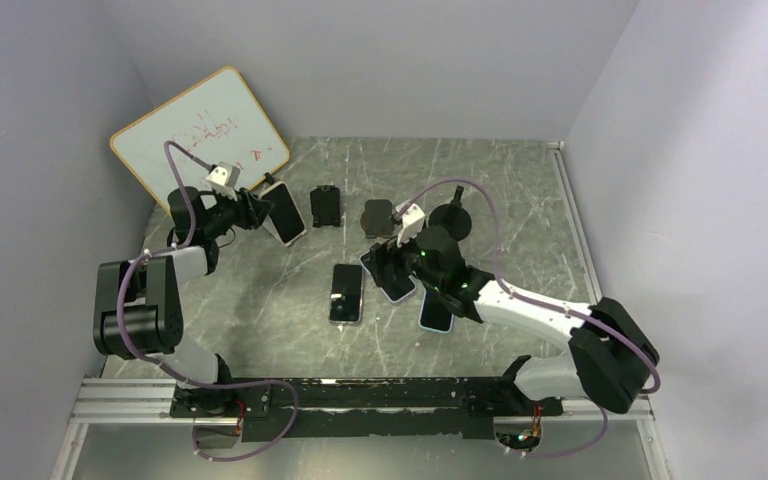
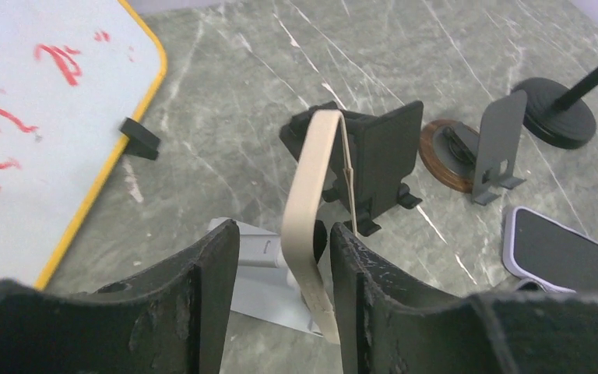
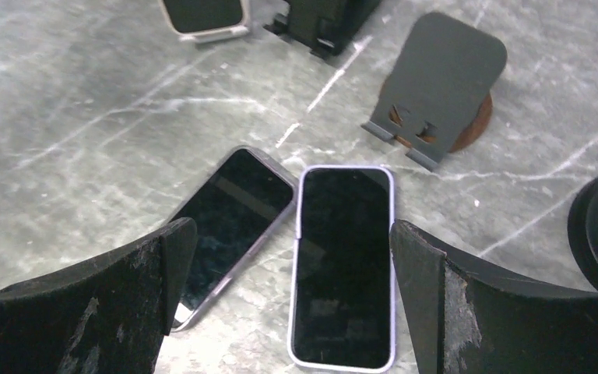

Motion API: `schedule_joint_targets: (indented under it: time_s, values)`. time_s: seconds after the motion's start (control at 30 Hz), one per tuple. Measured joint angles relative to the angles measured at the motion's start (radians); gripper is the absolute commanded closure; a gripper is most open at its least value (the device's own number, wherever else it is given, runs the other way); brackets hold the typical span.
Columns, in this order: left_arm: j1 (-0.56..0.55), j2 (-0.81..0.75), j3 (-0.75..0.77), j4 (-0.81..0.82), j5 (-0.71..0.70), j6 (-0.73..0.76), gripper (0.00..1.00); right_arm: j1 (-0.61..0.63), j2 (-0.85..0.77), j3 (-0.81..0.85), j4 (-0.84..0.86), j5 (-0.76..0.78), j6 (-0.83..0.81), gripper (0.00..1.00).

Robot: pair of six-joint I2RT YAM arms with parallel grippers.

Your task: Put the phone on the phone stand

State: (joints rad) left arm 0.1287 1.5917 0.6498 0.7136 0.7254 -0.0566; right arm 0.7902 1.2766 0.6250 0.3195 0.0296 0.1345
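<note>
A phone with a beige edge stands tilted on a silver phone stand at the back left, also visible from above as the phone. My left gripper is open around its edge. There is a clear gap on the left, and the phone sits close against the right finger. My right gripper hangs open over two flat phones: a lilac-cased phone and a dark phone. It touches neither. From above, the left gripper and right gripper are far apart.
A black stand, a grey stand on a wooden disc and a black round base line the back. A blue-cased phone lies near the right arm. A whiteboard leans at the back left.
</note>
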Motion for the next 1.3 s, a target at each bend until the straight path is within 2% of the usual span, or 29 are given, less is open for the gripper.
schedule_joint_targets:
  time_s: [0.27,0.53,0.73,0.9,0.93,1.03,1.3]
  values:
    - [-0.005,-0.176,0.01,-0.042,-0.121,-0.004,0.25,-0.005,0.136,0.055,-0.134,0.098,0.01,0.0]
    - [-0.027,-0.375,0.034,-0.137,-0.303,-0.061,0.2,-0.006,0.246,0.123,-0.276,0.105,-0.012,0.0]
    - [-0.183,-0.492,0.056,-0.25,-0.359,-0.091,0.21,-0.008,0.288,0.162,-0.324,0.115,-0.021,0.0]
    - [-0.249,-0.554,0.037,-0.315,-0.383,-0.14,0.18,-0.01,0.336,0.182,-0.356,0.129,-0.031,0.0]
    - [-0.266,-0.568,0.028,-0.327,-0.393,-0.146,0.14,-0.01,0.341,0.183,-0.36,0.13,-0.032,0.0]
    - [-0.317,-0.585,0.016,-0.367,-0.42,-0.169,0.06,-0.01,0.352,0.199,-0.372,0.127,-0.035,0.0]
    - [-0.433,-0.559,-0.039,-0.393,-0.499,-0.255,0.08,-0.005,0.361,0.201,-0.393,0.116,-0.033,0.0]
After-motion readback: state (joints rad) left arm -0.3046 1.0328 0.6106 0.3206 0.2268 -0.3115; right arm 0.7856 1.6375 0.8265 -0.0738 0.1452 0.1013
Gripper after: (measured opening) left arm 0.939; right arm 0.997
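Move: The lavender-rimmed phone lies flat about 14 cm below the right gripper, roughly 3 cm ahead and 2 cm to its right. Another phone lies about 10 cm left of it and 5 cm nearer the base; the wood-based stand is some 19 cm ahead of the right gripper. From the left gripper, the lavender-rimmed phone is about 29 cm right, 11 cm back and 12 cm down. The phone just stood up has its centre about 2 cm ahead, 3 cm right and 4 cm down. Bring the right gripper down about 12 cm and slightly right, tipping its wide-open fingers some 30 degrees steeper, to straddle the lavender-rimmed phone's long edges without closing. Meanwhile lift the left gripper about 16 cm clear of the standing phone, drifting briefly left, then swing it back and right and sink some 5 cm, opening its half-open fingers nearly fully. ##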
